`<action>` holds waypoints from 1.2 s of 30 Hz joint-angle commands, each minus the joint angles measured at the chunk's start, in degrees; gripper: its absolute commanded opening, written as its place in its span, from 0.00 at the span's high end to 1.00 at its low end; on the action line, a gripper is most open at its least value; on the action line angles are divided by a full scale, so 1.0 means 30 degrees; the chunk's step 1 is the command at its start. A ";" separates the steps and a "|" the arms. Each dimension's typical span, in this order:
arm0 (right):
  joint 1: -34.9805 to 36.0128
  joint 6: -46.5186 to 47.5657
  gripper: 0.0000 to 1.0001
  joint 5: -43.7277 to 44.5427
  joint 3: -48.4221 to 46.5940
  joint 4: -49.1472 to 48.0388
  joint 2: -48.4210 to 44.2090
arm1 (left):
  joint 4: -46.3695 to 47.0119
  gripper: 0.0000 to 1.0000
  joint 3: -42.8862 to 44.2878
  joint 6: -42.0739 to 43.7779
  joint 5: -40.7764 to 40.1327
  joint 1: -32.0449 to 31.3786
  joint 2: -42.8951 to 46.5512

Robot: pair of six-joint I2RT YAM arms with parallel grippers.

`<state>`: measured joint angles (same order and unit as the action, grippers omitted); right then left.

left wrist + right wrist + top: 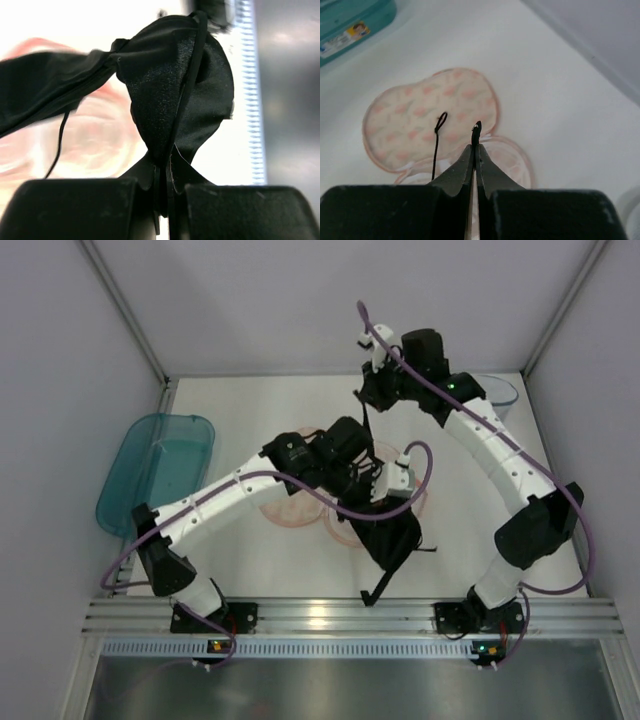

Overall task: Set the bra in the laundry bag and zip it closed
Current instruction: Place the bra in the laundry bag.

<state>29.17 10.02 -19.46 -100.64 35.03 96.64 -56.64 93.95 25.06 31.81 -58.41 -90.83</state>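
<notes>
The black bra hangs bunched over the table's front middle, one strap trailing toward the near rail. My left gripper is shut on its fabric; in the left wrist view the cloth fans out from between the closed fingers. My right gripper is raised at the back, shut on a thin black strap end, and that strap runs taut down toward the left gripper. The peach laundry bag lies open and flat on the table below both grippers, partly hidden under the left arm in the top view.
A teal plastic bin sits at the table's left edge. A translucent round tub stands at the back right behind the right arm. Grey walls enclose the table on three sides, and a metal rail runs along the front.
</notes>
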 commanded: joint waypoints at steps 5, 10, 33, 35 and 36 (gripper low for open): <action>-0.2102 0.0001 1.00 0.2731 -0.4037 -0.3849 0.0509 | -0.0484 1.00 0.7111 0.2574 -0.1348 0.3676 -0.3758; -0.3362 -0.0673 1.00 0.4260 -0.6178 -0.6192 0.0951 | -0.0281 1.00 1.2558 0.2985 -0.0003 0.4706 -0.6486; -0.5650 0.0351 1.00 0.7160 -0.3747 -0.9506 -0.1131 | 0.3822 1.00 0.6830 0.1080 0.2170 0.3328 -0.5763; -0.5680 0.0351 1.00 0.7424 -0.4799 -0.9595 -0.0838 | 0.3793 1.00 0.6622 0.0935 0.2227 0.3678 -0.5730; -0.5738 0.0380 1.00 0.7570 -0.5209 -0.9624 -0.0518 | 0.3822 1.00 0.6796 0.0847 0.2257 0.3796 -0.5846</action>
<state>11.99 10.83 0.60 -112.36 11.20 94.56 -47.44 113.45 26.96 37.01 -48.14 -113.10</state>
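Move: Below and ahead of the left hand lies the open pink laundry bag, its middle about 18 cm forward, 6 cm to the left and 24 cm down. The black bra already hangs between both hands. From the right hand the bag lies some 8 cm back, 2 cm left and 29 cm down; the white mesh tub stands about 20 cm ahead of that hand, 36 cm to its right and 25 cm lower. Keeping their pinch on the bra, both hands swing it up and forward: the right rises some 20 cm, going forward and then right, past the bag, its fingers turning clockwise and tipping up to point nearly level and forward. The left sweeps about 18 cm forward while rising, drifts right and back a little, then sinks nearly 10 cm. ##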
